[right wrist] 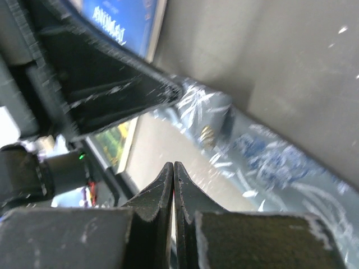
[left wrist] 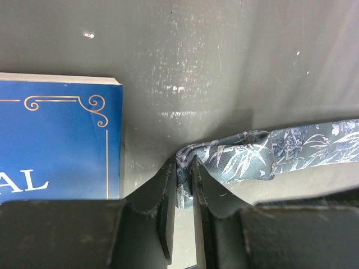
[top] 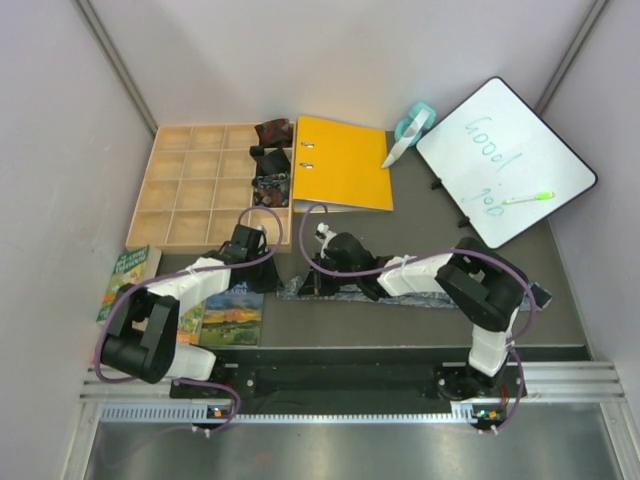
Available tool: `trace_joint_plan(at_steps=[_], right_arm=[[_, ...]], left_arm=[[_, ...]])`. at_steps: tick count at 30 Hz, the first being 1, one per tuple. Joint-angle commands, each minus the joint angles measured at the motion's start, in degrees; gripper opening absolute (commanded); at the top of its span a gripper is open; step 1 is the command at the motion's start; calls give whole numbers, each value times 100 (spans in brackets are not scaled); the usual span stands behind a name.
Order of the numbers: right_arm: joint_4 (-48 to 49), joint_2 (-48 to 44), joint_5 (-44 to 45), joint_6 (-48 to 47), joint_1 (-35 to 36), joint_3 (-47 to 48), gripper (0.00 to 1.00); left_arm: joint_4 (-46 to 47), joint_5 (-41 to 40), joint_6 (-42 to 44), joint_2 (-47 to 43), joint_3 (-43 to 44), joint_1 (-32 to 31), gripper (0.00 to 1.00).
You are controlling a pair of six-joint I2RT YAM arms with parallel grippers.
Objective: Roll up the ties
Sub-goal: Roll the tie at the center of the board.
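A silvery grey-blue patterned tie (top: 420,295) lies stretched across the dark table in front of both arms. In the left wrist view its left end (left wrist: 247,159) is folded over, and my left gripper (left wrist: 184,175) is slightly open around that fold, with fabric between the jaws. My right gripper (right wrist: 173,166) hovers just above the tie (right wrist: 269,162), shut with nothing in it, right next to the left gripper (top: 268,278). Three small rolled ties, one dark red (top: 273,130), one black (top: 268,160) and one speckled (top: 270,187), sit in the right column of the wooden tray (top: 190,190).
An orange binder (top: 345,160) lies behind the grippers. A whiteboard (top: 505,160) with a green marker (top: 528,198) stands at the back right, and a tape dispenser (top: 412,125) to the left of it. Books (top: 232,315) lie at the left, one blue (left wrist: 56,140).
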Motion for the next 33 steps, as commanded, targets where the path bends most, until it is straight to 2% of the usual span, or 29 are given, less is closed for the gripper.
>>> trace_joint_plan(at_steps=[1, 7, 15, 22, 33], right_arm=[[383, -717, -213, 69, -41, 2, 0], [-329, -912, -29, -124, -120, 406, 0], [-804, -122, -107, -274, -270, 1083, 0], [-1296, 371, 217, -362, -270, 1601, 0], [-1552, 951, 438, -739, -120, 1919, 0]], left_arm=[[-127, -239, 172, -148, -22, -31, 19], [-302, -81, 242, -420, 40, -31, 22], [-619, 24, 383, -482, 233, -40, 21], [-681, 112, 400, -517, 260, -128, 19], [-628, 104, 462, -587, 251, -207, 17]])
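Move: The tie's folded end is already pinched in the left fingers, its middle about 2 cm to the right of them and 1 cm below. From the shut right fingers that fold lies some 3 cm ahead, 3 cm left and 3 cm down. The Animal Farm book's middle is about 10 cm left of the left hand and 4 cm back; the wooden tray's middle is some 25 cm ahead of it and 16 cm left. The tie's folded end stays pinched in the left fingers, which ease up about 1 cm and draw it some 2 cm back towards the robot. Meanwhile the right hand, fingers kept shut, arcs over the fold: up nearly 7 cm, forward about 5 cm, then down to about its starting height by the fold's far edge. ##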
